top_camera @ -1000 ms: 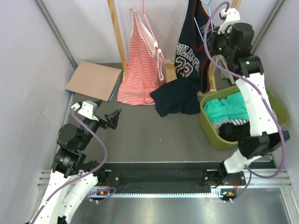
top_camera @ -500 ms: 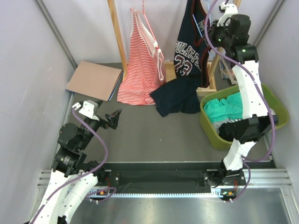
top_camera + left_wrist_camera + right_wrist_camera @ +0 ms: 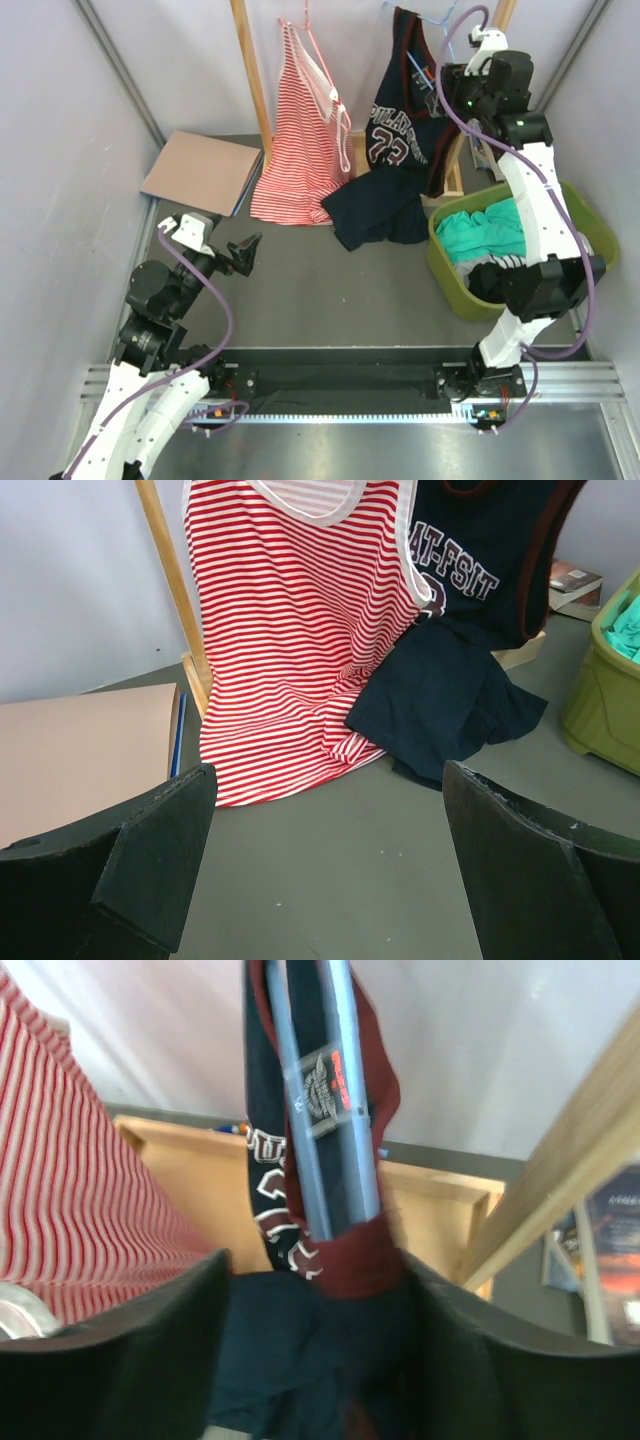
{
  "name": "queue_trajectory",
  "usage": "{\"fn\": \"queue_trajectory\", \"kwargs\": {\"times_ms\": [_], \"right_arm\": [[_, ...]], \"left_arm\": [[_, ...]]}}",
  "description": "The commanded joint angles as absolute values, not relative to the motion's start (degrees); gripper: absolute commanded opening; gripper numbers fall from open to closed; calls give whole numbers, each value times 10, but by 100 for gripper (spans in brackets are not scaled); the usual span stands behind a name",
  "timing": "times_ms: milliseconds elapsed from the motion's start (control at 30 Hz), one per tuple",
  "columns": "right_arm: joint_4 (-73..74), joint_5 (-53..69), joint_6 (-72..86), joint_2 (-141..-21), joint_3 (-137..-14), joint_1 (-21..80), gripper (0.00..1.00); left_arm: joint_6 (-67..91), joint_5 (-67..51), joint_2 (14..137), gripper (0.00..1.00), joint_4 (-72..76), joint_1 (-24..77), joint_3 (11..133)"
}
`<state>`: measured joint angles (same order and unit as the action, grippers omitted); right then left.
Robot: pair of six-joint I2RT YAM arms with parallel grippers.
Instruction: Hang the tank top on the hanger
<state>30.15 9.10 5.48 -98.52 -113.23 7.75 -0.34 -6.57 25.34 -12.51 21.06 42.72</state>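
The dark navy tank top point(image 3: 398, 130) with red trim hangs on the light-blue hanger point(image 3: 418, 66) from the rack at the back, and its lower half trails onto the table. In the right wrist view the hanger's two blue bars point(image 3: 330, 1110) run down into the red-trimmed tank top point(image 3: 300, 1330). My right gripper point(image 3: 441, 90) stays high beside it, and in its own view this gripper point(image 3: 315, 1350) is open, fingers on either side of the cloth. Low at the left, my left gripper point(image 3: 245, 255) is wide open over bare table point(image 3: 330, 870). The tank top point(image 3: 460, 670) lies ahead of it.
A red-and-white striped top point(image 3: 300, 140) hangs to the left of the jersey, beside a wooden rack post point(image 3: 250, 70). A green bin point(image 3: 447, 272) of clothes stands at the right. Flat cardboard point(image 3: 200, 172) lies at the back left. Books lie behind the rack foot point(image 3: 572, 580).
My right gripper was shut on the top of the jersey and has opened its jaws. The jersey has swung slightly left. The left arm has barely moved.
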Motion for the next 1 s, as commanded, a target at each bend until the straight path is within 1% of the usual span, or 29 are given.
{"fn": "queue_trajectory", "kwargs": {"times_ms": [0,33,67,200,300,367,400,433,500,533,567,600,633,667,700,800,900,933,967], "right_arm": [[323,74,50,-924,-1146,74,87],[327,75,49,-905,-1143,73,96],[328,75,49,-895,-1140,74,99],[311,68,53,-832,-1095,75,100],[278,60,64,-764,-1019,79,100],[249,56,89,-702,-939,86,100],[212,54,99,-683,-909,92,100],[197,54,105,-653,-855,118,100],[179,36,113,-637,-815,159,100],[171,19,114,-629,-775,214,100],[162,-22,119,-628,-753,241,100],[139,-33,123,-628,-731,265,100],[125,-39,130,-632,-683,298,100],[109,-49,155,-635,-658,310,100],[71,-53,168,-636,-604,321,100],[10,-74,200,-663,-535,357,100],[-18,-91,216,-736,-524,385,100],[-18,-97,224,-784,-528,394,99],[-10,-127,232,-808,-535,397,100]], "left_arm": [[-1,-58,257,99,-108,210,425],[-1,-58,257,99,-108,210,425],[-1,-57,258,99,-108,211,426],[-1,-54,258,99,-108,210,425],[-2,-51,258,99,-109,210,425],[-1,-48,259,99,-111,210,426],[-2,-47,259,99,-110,211,425],[-2,-46,259,99,-110,211,425],[-1,-44,261,99,-111,210,425],[-1,-43,262,99,-111,211,426],[-1,-42,261,99,-112,211,426],[-1,-40,262,99,-112,211,426],[-2,-40,261,99,-112,211,425],[-1,-36,262,99,-113,211,425],[-1,-35,261,99,-113,211,425],[-1,-34,263,99,-111,211,423],[-1,-37,270,99,-111,210,425],[-1,-37,272,99,-112,211,425],[-1,-36,273,99,-112,211,426]]}}
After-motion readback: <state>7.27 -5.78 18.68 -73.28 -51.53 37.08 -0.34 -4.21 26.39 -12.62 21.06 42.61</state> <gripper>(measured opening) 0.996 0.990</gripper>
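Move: My right fingers, already partly open, are still at the tank top's hung shoulder. Its lower end, bunched on the table, lies about 7 cm back, 11 cm to the left and some 37 cm below. The rack's right post stands about 8 cm to the right, level with my hand; the striped top hangs about 28 cm to the left, level. For my left hand, the tank top's lower end is about 20 cm ahead and 30 cm to the right. I open my right fingers fully and come free of the tank top's shoulder, drawing back about 18 cm and rising slightly at first. Then I swing left and sink fast, ending some 20 cm below where I began, with the fingers wide and tipping down towards the bunched lower end, not yet touching it. ##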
